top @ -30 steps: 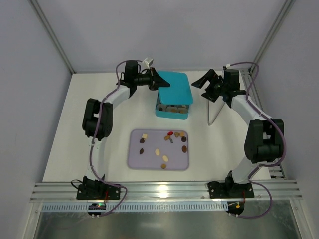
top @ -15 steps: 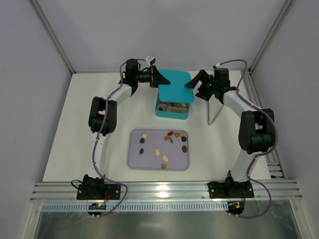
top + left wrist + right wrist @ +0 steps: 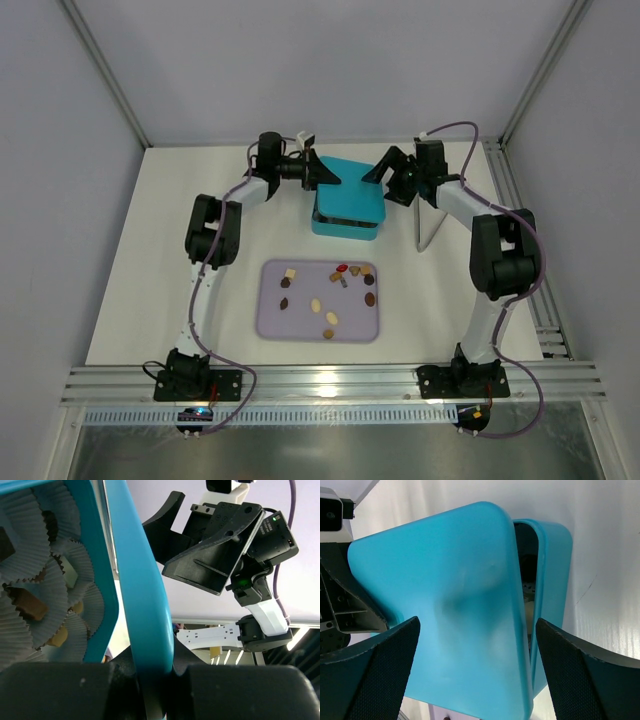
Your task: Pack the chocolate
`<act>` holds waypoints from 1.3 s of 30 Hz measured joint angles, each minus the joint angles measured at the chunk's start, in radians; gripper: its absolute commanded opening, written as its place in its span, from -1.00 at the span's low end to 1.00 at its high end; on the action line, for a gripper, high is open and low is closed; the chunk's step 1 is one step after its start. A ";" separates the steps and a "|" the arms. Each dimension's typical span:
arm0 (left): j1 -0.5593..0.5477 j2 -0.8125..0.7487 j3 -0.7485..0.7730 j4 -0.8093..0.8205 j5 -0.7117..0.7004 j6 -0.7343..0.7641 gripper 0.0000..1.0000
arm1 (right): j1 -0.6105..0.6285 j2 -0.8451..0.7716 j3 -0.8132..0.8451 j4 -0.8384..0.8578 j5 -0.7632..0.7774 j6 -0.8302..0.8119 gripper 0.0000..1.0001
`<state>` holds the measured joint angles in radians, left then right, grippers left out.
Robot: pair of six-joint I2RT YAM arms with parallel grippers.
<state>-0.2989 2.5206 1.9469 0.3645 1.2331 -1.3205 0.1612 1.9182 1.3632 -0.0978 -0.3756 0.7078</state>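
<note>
Several chocolate (image 3: 330, 318) pieces, brown, tan and cream, lie on the lavender tray (image 3: 268, 330). More chocolate (image 3: 27, 606) sits in paper cups (image 3: 20, 545) inside the teal box (image 3: 345, 226). My left gripper (image 3: 325, 175) is shut on the left edge of the teal lid (image 3: 350, 185), which hangs just over the box. In the left wrist view the lid (image 3: 142, 605) stands edge-on between my left gripper's (image 3: 150, 680) jaws. My right gripper (image 3: 380, 175) is open at the lid's right end. In the right wrist view my right gripper (image 3: 477, 670) straddles the lid (image 3: 455, 590) without touching it; beside it, the box (image 3: 552, 580) shows a dark gap.
A thin metal stand (image 3: 428, 225) rises just right of the box, under my right forearm. The tray lies in front of the box, nearer the arm bases. White walls and frame posts enclose the table.
My left gripper has carried the lid down over the box, hiding the cups from above. My right gripper has swung left to the lid's right end, still open.
</note>
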 measured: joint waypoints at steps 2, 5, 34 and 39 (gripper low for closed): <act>0.000 0.002 0.000 -0.014 0.000 0.014 -0.94 | 0.006 0.002 0.000 0.000 0.003 -0.001 0.93; 0.000 0.005 0.011 -0.064 0.000 0.055 -0.93 | 0.013 0.002 0.000 0.000 0.008 -0.003 0.93; 0.027 0.037 0.031 -0.274 -0.013 0.225 -0.14 | 0.040 0.023 -0.002 0.000 0.045 -0.029 0.92; 0.031 0.037 0.031 -0.293 -0.021 0.241 0.02 | 0.040 0.024 -0.005 0.000 0.045 -0.031 0.91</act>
<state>-0.2676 2.5576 1.9778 0.0719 1.2121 -1.0794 0.2012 1.9419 1.3579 -0.0978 -0.3305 0.6773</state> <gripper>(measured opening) 0.484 0.959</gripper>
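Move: The open teal box's middle is about 6 cm back, 5 cm right and 10 cm below the left hand, which already pinches the lid edge; the lid's middle lies some 4 cm back, 6 cm right and 2 cm lower. From the right hand, the box is about 7 cm back, 8 cm left and 8 cm below; the lid's middle is roughly 4 cm back, 7 cm left and 2 cm below. The pale tongs lie 11 cm back, 12 cm right and 11 cm below the right hand. The lid goes down onto the box: the left hand sinks about 5 cm in all, drawing some 2 cm left. Partway down, its fingers start to open, to about half wide, and let go of the lid edge, while the wrist rolls slightly. Over the lid's other side, the wide-open right hand eases down and a little left; its contact can't be made out. ##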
